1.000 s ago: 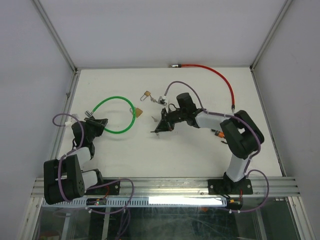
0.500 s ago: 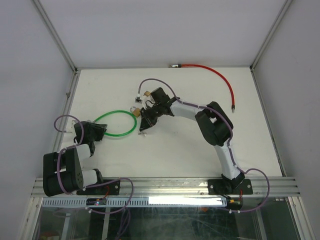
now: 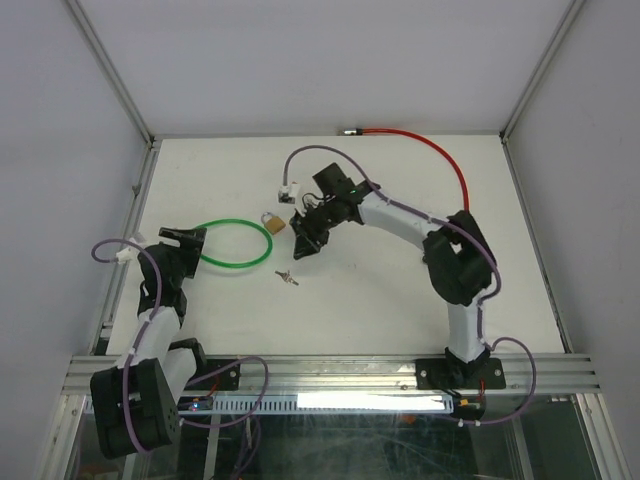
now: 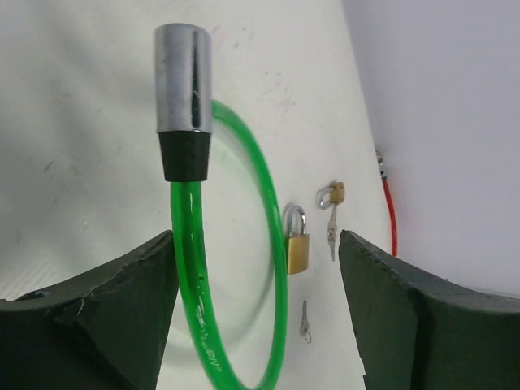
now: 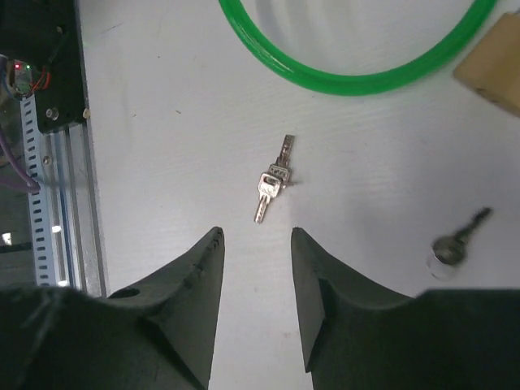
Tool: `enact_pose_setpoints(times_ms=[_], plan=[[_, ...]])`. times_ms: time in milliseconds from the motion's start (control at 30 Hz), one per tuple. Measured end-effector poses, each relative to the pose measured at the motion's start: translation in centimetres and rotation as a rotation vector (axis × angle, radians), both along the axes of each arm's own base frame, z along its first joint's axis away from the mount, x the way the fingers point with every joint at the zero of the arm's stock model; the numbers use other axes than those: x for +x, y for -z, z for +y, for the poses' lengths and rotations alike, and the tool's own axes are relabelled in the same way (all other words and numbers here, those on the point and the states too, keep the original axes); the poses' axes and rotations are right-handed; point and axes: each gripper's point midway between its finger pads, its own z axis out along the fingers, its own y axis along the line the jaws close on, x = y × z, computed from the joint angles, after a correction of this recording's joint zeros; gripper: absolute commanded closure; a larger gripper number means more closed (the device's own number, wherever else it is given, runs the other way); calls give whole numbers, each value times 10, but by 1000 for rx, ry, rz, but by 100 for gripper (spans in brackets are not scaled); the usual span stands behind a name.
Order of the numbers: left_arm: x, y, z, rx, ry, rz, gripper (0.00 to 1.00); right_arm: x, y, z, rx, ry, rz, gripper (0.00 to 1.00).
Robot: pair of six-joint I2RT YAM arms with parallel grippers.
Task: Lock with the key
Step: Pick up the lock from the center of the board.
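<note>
A green cable loop is in the air just above the white table, its metal end cap pointing away in the left wrist view. My left gripper is open, and the green cable runs between its fingers close to the left one. A brass padlock lies against the loop's right side. A pair of small keys lies loose on the table. My right gripper hovers open just beyond them, holding nothing. Another key lies to its right.
A second small padlock with hanging keys lies behind the brass one. A red cable curves along the back right. The metal rail borders the near edge, and white walls enclose the table.
Both grippers have opened. The right one has let the keys fall to the table and pulled back a little. The left one has released the green cable and shifted.
</note>
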Motion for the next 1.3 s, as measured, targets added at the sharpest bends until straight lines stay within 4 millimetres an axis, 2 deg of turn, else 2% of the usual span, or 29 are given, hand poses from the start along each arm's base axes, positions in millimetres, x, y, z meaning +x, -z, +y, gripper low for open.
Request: enact_pose_setpoints(times_ms=[100, 233, 333, 400, 467, 533, 700, 833, 1033, 1300], plan=[[-2, -16, -2, 15, 10, -64, 19, 6, -49, -30, 76, 4, -117, 59], [-7, -24, -12, 17, 60, -114, 17, 9, -115, -81, 198, 28, -314, 49], [-8, -24, -18, 9, 92, -120, 16, 8, -147, -129, 271, 85, -447, 40], [-9, -26, -20, 7, 106, -128, 14, 9, -157, -161, 306, 145, -518, 36], [-11, -25, -21, 5, 104, -123, 12, 10, -158, -188, 324, 211, -565, 36], [-14, -19, -19, -3, 89, -97, 9, 10, -154, -206, 331, 257, -578, 36], [-29, 13, -11, -42, 8, 59, 1, 15, -147, -228, 336, 317, -561, 36], [-41, 31, -6, -70, -50, 154, 1, 25, -147, -249, 327, 378, -572, 35], [-49, 36, -4, -94, -85, 213, 1, 27, -134, -264, 279, 407, -579, 35], [-47, 18, -4, -77, -74, 172, 1, 33, -103, -286, 129, 465, -559, 35]])
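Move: The orange lock, hidden beneath the right arm from above but seen earlier, lies about 36 cm right of the right hand, level with it fore and aft and some 8 cm lower. Its black keys are 4 cm farther out and 4 cm left of it. The silver key pair is 3 cm left and 2 cm back of the right hand. From the left hand, the lock is roughly 61 cm right, nearly level fore and aft. Opening, the right hand rises, swings 29 cm right towards the orange lock, then dips; left opens, retreating. ##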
